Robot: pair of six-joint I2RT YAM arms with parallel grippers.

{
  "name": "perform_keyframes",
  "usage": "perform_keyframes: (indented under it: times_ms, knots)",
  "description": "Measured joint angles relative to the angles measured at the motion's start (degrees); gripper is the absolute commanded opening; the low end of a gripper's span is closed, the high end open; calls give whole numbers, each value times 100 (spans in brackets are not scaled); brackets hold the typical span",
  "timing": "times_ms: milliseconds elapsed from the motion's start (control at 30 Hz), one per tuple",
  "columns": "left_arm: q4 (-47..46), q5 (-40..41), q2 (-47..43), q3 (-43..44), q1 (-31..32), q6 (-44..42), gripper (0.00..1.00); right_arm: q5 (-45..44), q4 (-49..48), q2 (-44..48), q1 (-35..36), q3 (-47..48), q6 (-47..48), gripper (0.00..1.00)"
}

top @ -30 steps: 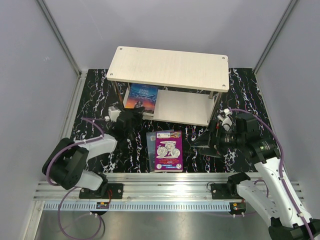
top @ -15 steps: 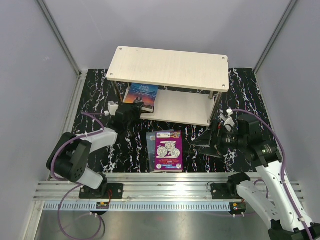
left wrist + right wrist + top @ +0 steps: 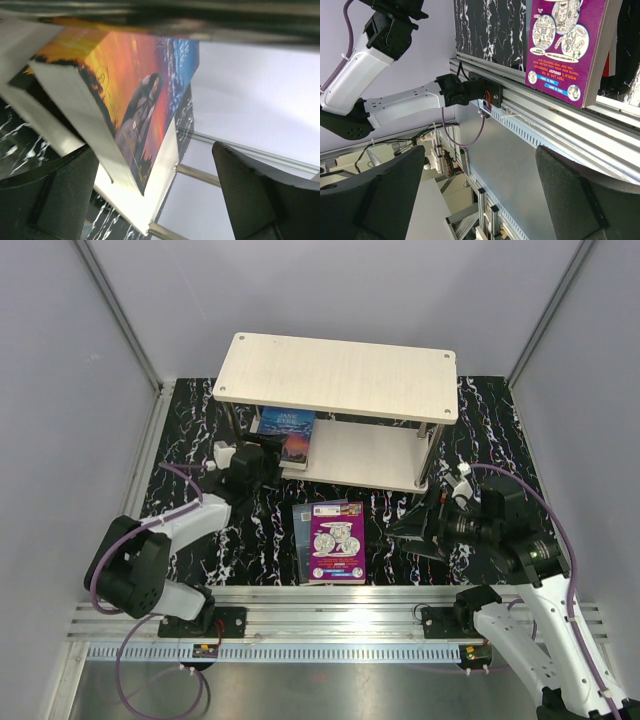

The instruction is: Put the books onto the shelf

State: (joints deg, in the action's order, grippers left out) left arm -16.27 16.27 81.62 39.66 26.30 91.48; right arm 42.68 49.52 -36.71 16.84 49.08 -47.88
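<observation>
The shelf (image 3: 340, 375) stands at the back, its lower board (image 3: 375, 455) under the top one. The blue-orange "Jane Eyre" book (image 3: 288, 430) rests on the left end of that lower board. In the left wrist view the same book (image 3: 135, 100) lies on the pale board (image 3: 162, 170), just beyond my fingers. My left gripper (image 3: 272, 458) (image 3: 155, 150) is open at the book's near edge, not gripping it. A purple book (image 3: 337, 542) (image 3: 565, 45) lies on the table on top of another book (image 3: 302, 530). My right gripper (image 3: 405, 530) (image 3: 480, 200) hovers open and empty right of them.
The black marbled tabletop (image 3: 200, 420) is bounded by grey walls on three sides. An aluminium rail (image 3: 330, 605) with both arm bases runs along the near edge. Thin metal posts (image 3: 428, 455) hold up the shelf's top board.
My left gripper has pushed forward and opened, letting go of the "Jane Eyre" book, which now lies further in on the lower board. My right gripper has barely moved.
</observation>
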Motion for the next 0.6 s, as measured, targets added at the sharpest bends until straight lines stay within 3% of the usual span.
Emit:
perform_keyframes:
  times_ms: [233, 400, 600]
  knots:
    - [848, -35, -601, 24, 4, -175, 99, 2, 24, 142, 0, 0, 2, 100]
    - [2057, -129, -1139, 487, 94, -841, 99, 2, -63, 107, 0, -243, 28, 100]
    - [2981, -284, -1602, 964, 999, -2033, 99, -122, -181, -487, 0, -929, 136, 100]
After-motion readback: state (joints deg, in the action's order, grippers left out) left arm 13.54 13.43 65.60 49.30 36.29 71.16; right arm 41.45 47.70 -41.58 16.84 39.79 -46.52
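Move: The purple book is some 21 cm back from the open left hand, 15 cm to its right and 12 cm lower; the slate-blue book beneath it sticks out on its left, its middle about 3 cm left of the purple book's. Jane Eyre, already on the shelf, lies about 7 cm ahead of the left hand, 2 cm to its right and a little lower. From the right hand the purple book is roughly 16 cm left, 5 cm ahead and 22 cm below. The open left hand backs 9 cm off Jane Eyre, rising, turning clockwise towards the purple book; right sinks 7 cm. ##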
